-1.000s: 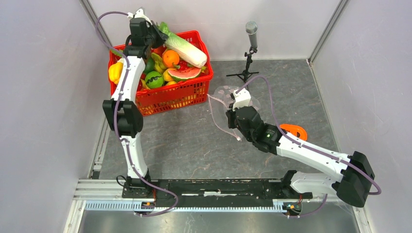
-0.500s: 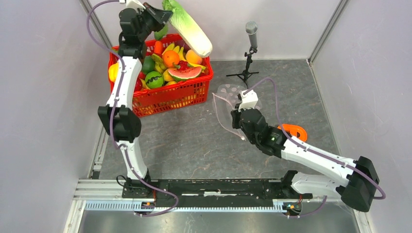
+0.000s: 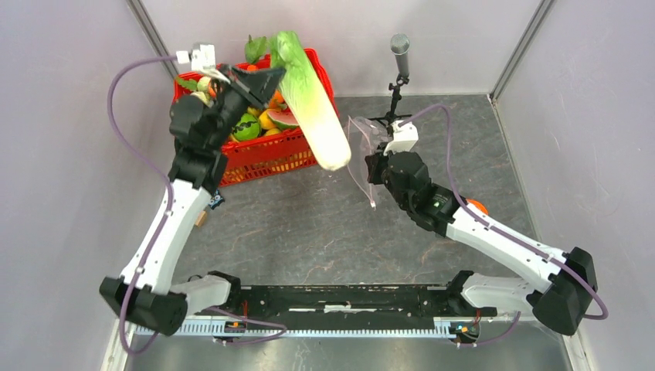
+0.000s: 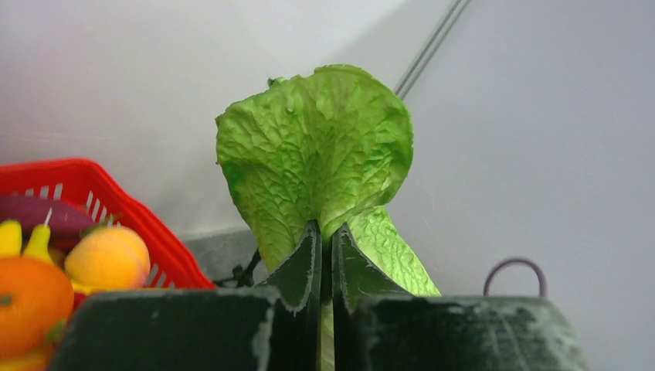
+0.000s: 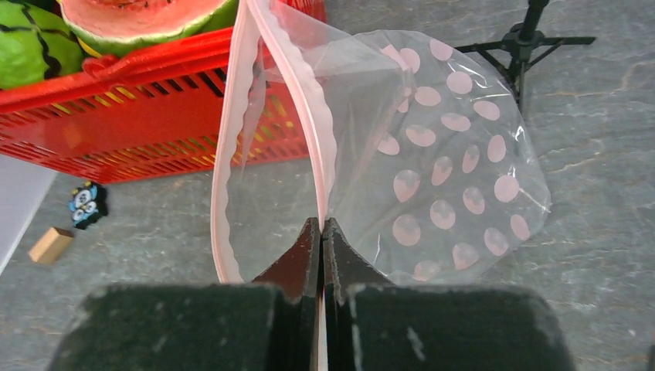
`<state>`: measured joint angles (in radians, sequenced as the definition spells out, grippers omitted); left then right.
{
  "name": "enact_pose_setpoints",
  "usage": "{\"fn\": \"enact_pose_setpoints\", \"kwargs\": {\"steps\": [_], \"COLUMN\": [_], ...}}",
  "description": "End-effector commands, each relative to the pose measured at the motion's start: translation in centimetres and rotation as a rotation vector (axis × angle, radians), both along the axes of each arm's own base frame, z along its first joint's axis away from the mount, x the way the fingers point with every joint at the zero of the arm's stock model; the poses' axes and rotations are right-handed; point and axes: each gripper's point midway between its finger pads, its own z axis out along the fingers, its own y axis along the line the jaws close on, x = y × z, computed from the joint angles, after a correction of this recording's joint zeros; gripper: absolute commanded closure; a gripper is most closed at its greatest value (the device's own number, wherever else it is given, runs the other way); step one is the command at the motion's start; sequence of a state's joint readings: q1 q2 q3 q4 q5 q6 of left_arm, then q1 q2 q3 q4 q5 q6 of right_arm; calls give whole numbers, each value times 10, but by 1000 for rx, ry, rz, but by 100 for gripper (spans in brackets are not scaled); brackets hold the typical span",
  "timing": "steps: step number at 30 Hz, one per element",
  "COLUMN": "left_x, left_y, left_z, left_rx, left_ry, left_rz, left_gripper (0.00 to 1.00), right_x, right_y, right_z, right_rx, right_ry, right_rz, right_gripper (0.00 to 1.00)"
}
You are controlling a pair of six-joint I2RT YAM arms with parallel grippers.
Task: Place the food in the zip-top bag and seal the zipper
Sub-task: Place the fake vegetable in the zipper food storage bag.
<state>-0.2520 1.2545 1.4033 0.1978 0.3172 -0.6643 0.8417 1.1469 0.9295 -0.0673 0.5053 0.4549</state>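
Note:
My left gripper [image 3: 274, 76] [image 4: 326, 232] is shut on the green leaf end of the long white-green cabbage [image 3: 313, 108] [image 4: 317, 147]. The cabbage hangs in the air over the basket's right front corner, its white end pointing at the bag. My right gripper [image 3: 372, 160] [image 5: 321, 224] is shut on the zipper [image 5: 228, 154], the pink strip along the rim of the clear dotted zip-top bag [image 3: 361, 143] [image 5: 432, 154]. It holds the bag up with the mouth gaping towards the basket. A watermelon slice [image 5: 131, 19] [image 3: 284, 117] and an orange [image 4: 27, 297] lie in the basket.
The red mesh basket [image 3: 263, 154] [image 5: 154, 116] of toy produce stands at the back left. A microphone on a tripod [image 3: 399, 77] [image 5: 529, 39] stands just behind the bag. A small wooden block [image 5: 50, 245] and a tiny toy [image 5: 83, 202] lie by the basket's front.
The left arm lifted the cabbage out of the basket and swung it right and forward, towards the bag. The right gripper carried the bag up and a little further back.

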Motion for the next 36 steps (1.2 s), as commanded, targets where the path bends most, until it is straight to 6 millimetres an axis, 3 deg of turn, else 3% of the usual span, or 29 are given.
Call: {"fn": "enact_pose_setpoints", "kwargs": {"steps": [1, 7, 21, 31, 36], "left_x": [-24, -38, -37, -32, -28], "left_y": [11, 1, -3, 4, 1], "left_z": [-14, -44, -72, -78, -79], "left_rx": [50, 31, 194, 226, 229], "left_ry": [-86, -59, -139, -155, -153], "left_rz": [197, 263, 551, 627, 654], "left_gripper": [98, 98, 98, 98, 98], "right_x": [4, 6, 3, -2, -6], "right_y": [24, 34, 30, 22, 31], "right_z": [27, 14, 13, 18, 23], "right_rx": [148, 198, 280, 282, 297], "right_ry": [2, 50, 36, 16, 15], "right_rz": [73, 79, 56, 54, 107], "right_gripper": [100, 100, 100, 100, 100]}}
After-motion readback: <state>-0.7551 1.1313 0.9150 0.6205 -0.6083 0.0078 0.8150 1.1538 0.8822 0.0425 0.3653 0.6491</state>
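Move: The left hand already holds the cabbage by its leaves high up, the root end slanting down some 12 cm to its right, 9 cm back and 13 cm lower. The open bag mouth lies about 17 cm to the left hand's right, 4 cm back and 28 cm below; the red basket is roughly 10 cm ahead, 8 cm left and 39 cm below. From the right hand, pinching the bag, the cabbage's root end is about 9 cm left, 2 cm back and 12 cm above. With its grip kept on the leaves, the left hand sinks about 10 cm, first also drawing back some 4 cm and right a little, then turns mostly in place, about 30 degrees counter-clockwise with its left side rising, bringing the root end down to the bag mouth. Meanwhile the right hand keeps the bag's rim pinched and shifts it some 3 cm left towards the cabbage, rolling about 15 degrees so that its left side rises. ##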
